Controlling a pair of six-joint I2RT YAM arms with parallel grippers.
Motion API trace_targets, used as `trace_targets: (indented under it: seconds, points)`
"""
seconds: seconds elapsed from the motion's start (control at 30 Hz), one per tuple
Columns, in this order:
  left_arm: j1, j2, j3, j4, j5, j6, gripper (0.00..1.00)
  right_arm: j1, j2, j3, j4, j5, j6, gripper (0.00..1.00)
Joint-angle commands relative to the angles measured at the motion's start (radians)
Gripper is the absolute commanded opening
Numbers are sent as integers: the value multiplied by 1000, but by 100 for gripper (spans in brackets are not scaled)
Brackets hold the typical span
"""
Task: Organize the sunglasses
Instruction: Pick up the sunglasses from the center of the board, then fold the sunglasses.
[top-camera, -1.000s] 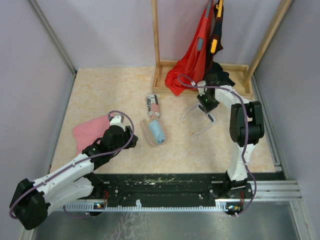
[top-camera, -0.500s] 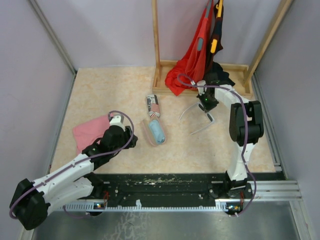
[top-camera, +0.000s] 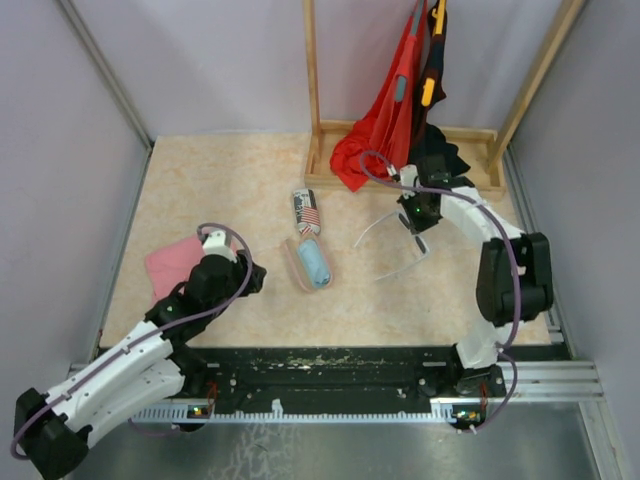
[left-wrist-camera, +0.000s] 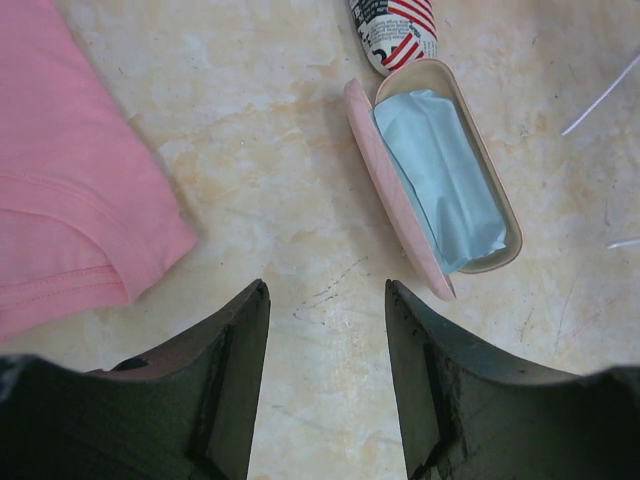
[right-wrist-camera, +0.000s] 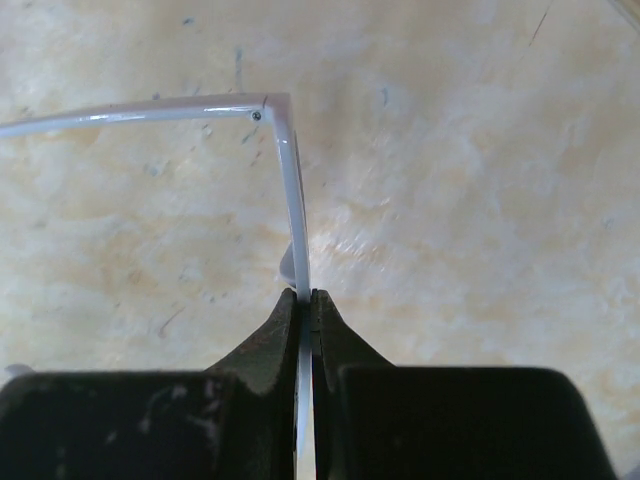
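Observation:
A pair of sunglasses (top-camera: 405, 264) with a thin pale frame is at the centre right of the table, its temples spread toward the left. My right gripper (top-camera: 413, 217) is shut on the front of the frame. In the right wrist view the thin frame (right-wrist-camera: 292, 170) runs straight out from between the shut jaws (right-wrist-camera: 305, 295), just above the tabletop. My left gripper (top-camera: 247, 276) is open over bare table, with nothing between its fingers (left-wrist-camera: 327, 290). It is between a pink cloth and an open pink case.
The open pink case (top-camera: 310, 265) (left-wrist-camera: 440, 180) holds a light-blue cloth. A flag-printed case (top-camera: 307, 212) (left-wrist-camera: 393, 30) lies just behind it. The pink cloth (top-camera: 180, 262) (left-wrist-camera: 60, 170) is at the left. A wooden rack (top-camera: 400, 178) with red and dark garments stands at the back.
My right gripper closed on the sunglasses frame and shifted them slightly toward the left and front. My left arm drew back a little toward the near left.

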Motion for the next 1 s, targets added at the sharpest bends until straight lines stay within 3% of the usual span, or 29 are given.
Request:
trace_targets:
  seconds: [0.0,0.2,0.37,0.67,0.97]
  points:
    - [5,-45,59,-64,-18,-12,56,32,-231,-104,74,-27,87,0]
    - [6,-89,103,-80,-22,10,56,68,-453,-181,70,-63,173,0]
    - [6,-73,201,-101,-27,59,58,210,-630,-210,89,-18,228,0]
    - [5,44,400,-160,-27,121,59,713,-806,-354,259,426,249,0]
    - [5,85,475,-172,29,119,59,918,-880,-524,616,584,116,0]
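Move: The right hand already has the white sunglasses pinched by the middle of their front, low over the board. The open glasses case with blue cloth is about 27 cm to its left, 9 cm back and 2 cm lower; the flag-print case stands 28 cm left and 4 cm ahead, the wooden rack 17 cm ahead and 2 cm left. From the empty left hand the sunglasses are about 15 cm ahead, 38 cm right and 6 cm lower. Back and left, climbing from the start, the right hand carries the sunglasses away from the rack towards the open case, over 20 cm across the board and about 14 cm up, levelling off late; its downward fingers swing forward and turn counter-clockwise, still shut on the frame. Meanwhile the left hand rises almost straight up 14 cm, fingers staying open and empty, tipping slightly towards level. ##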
